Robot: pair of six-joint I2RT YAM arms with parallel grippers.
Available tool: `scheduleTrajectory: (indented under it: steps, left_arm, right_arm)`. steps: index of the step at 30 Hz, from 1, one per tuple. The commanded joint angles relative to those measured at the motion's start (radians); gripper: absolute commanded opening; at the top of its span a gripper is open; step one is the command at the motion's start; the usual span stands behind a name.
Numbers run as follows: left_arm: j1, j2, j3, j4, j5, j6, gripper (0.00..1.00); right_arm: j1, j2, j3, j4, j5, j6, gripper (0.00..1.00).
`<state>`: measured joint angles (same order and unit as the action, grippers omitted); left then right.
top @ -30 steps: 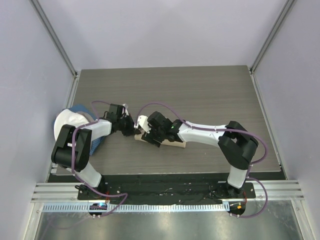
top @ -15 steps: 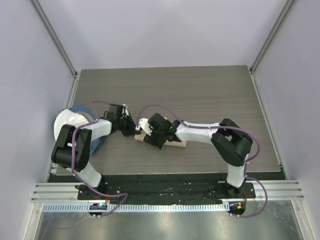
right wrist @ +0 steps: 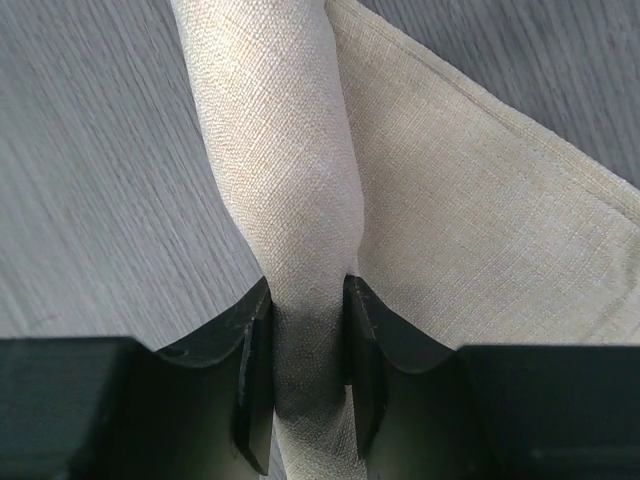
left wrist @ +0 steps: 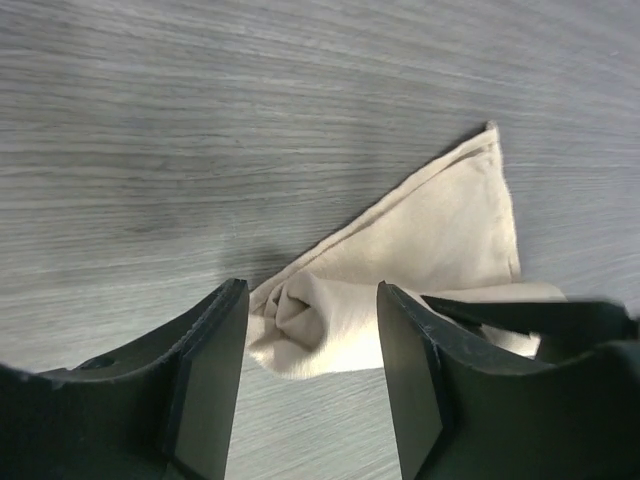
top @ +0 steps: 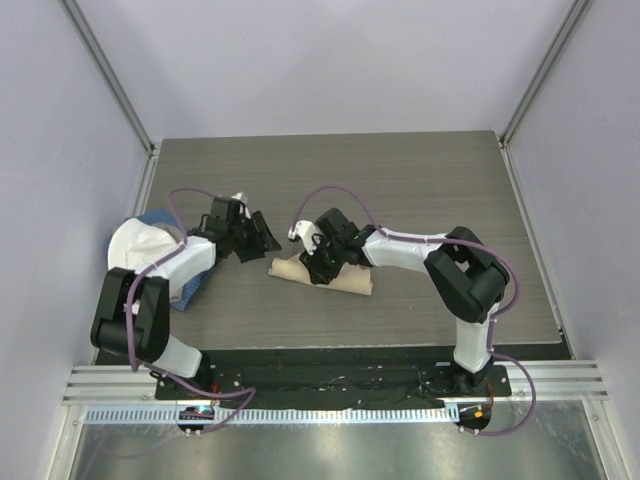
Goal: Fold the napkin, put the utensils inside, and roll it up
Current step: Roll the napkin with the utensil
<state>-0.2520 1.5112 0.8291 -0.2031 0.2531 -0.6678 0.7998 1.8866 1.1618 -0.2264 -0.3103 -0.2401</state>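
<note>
The beige napkin (top: 330, 275) lies partly rolled on the table's middle. In the right wrist view its rolled part (right wrist: 290, 180) runs between my fingers, with a flat flap to the right. My right gripper (top: 318, 262) is shut on this roll (right wrist: 306, 350). My left gripper (top: 262, 238) is open and empty, just left of the roll's end; the left wrist view shows that end (left wrist: 310, 320) between and beyond its spread fingers (left wrist: 210, 370). The orange utensils are hidden from view.
A blue cloth (top: 185, 285) with a white bowl-like object (top: 135, 245) on it sits at the table's left edge, behind the left arm. Metal frame posts stand at the table's far corners.
My left gripper has let go of the roll's left end and drawn back up and left, now open. My right gripper has shifted right along the roll, and the roll's left end is uncovered.
</note>
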Motion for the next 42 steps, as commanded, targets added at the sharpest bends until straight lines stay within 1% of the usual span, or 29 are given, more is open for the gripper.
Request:
scheduleTrajectory:
  steps: [1,2,3,6,12,16,18,27,28,30,31,32,34,35,36,37,38,39,41,42]
  left_arm:
    - [0.007,-0.114,-0.060,0.063,-0.037,0.011,0.58]
    - [0.007,-0.129,-0.099,0.118,-0.025,0.008,0.59]
    - [0.007,-0.156,-0.117,0.146,0.012,0.005,0.59]
    - [0.005,-0.183,-0.177,0.224,0.061,-0.006,0.59]
    - [0.007,-0.168,-0.223,0.292,0.064,-0.012,0.56]
    - [0.005,-0.135,-0.243,0.359,0.061,-0.023,0.54]
    - [0.005,-0.123,-0.246,0.367,0.058,-0.026,0.53]
    - [0.003,-0.077,-0.266,0.384,0.086,-0.033,0.35]
    - [0.005,-0.072,-0.266,0.384,0.087,-0.033,0.29]
    - [0.003,-0.054,-0.269,0.381,0.092,-0.033,0.21]
    - [0.005,-0.048,-0.266,0.378,0.095,-0.033,0.12]
    - [0.005,-0.040,-0.265,0.373,0.098,-0.035,0.08]
    - [0.005,-0.025,-0.254,0.349,0.103,-0.035,0.00]
    - [0.003,-0.023,-0.251,0.340,0.106,-0.035,0.00]
    - [0.003,-0.020,-0.242,0.329,0.110,-0.033,0.00]
    - [0.003,-0.014,-0.236,0.318,0.112,-0.035,0.00]
    - [0.003,-0.009,-0.229,0.309,0.113,-0.030,0.00]
    - [0.005,-0.003,-0.216,0.300,0.117,-0.026,0.00]
    - [0.005,0.017,-0.197,0.258,0.123,-0.024,0.00]
    - [0.005,0.024,-0.182,0.245,0.127,-0.026,0.00]
  right_arm:
    - [-0.048,0.072,-0.005,-0.082,-0.244,0.065,0.34]
    - [-0.063,0.086,0.002,-0.090,-0.263,0.073,0.34]
    - [-0.071,0.094,0.019,-0.105,-0.286,0.076,0.34]
    - [-0.089,0.140,0.058,-0.137,-0.337,0.085,0.34]
    - [-0.108,0.209,0.111,-0.185,-0.401,0.088,0.34]
    - [-0.111,0.229,0.127,-0.198,-0.408,0.088,0.34]
    - [-0.111,0.230,0.130,-0.202,-0.408,0.088,0.34]
    - [-0.119,0.238,0.139,-0.208,-0.401,0.094,0.35]
    - [-0.119,0.235,0.139,-0.206,-0.392,0.096,0.36]
    - [-0.119,0.223,0.148,-0.206,-0.379,0.104,0.37]
    - [-0.120,0.215,0.150,-0.205,-0.360,0.107,0.37]
    - [-0.119,0.188,0.157,-0.205,-0.327,0.117,0.37]
    - [-0.117,0.155,0.168,-0.206,-0.288,0.128,0.42]
    - [-0.116,0.116,0.176,-0.206,-0.250,0.131,0.44]
    - [-0.110,0.097,0.180,-0.206,-0.230,0.133,0.50]
    - [-0.102,0.073,0.182,-0.206,-0.208,0.131,0.52]
    - [-0.094,0.053,0.188,-0.203,-0.149,0.127,0.54]
    - [-0.084,0.013,0.190,-0.199,-0.116,0.116,0.58]
    - [-0.044,-0.026,0.177,-0.173,-0.049,0.096,0.61]
    - [-0.025,-0.065,0.168,-0.159,0.029,0.070,0.63]
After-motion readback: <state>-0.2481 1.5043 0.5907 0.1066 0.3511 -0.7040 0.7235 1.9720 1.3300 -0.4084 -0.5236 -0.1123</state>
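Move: The left hand is empty and open; the left end of the napkin roll lies about 3 cm back, 1 cm to its right and 4 cm below. Seen from that hand, the flat, unrolled flap is centred some 2 cm back, 11 cm to the right and 5 cm down. The right hand already pinches the roll near its middle, the roll's left end being roughly 8 cm left and 2 cm ahead of it, the flap's middle 3 cm ahead and 2 cm left. Still pinching the roll, the right hand tips about 25 degrees so its fingers swing back towards the base, shifting about 1.5 cm left and 1 cm back, then opens and starts to rise. The left hand first lifts slightly and draws back, then sinks about 5 cm onto the roll's left end and shuts its fingers on it. ##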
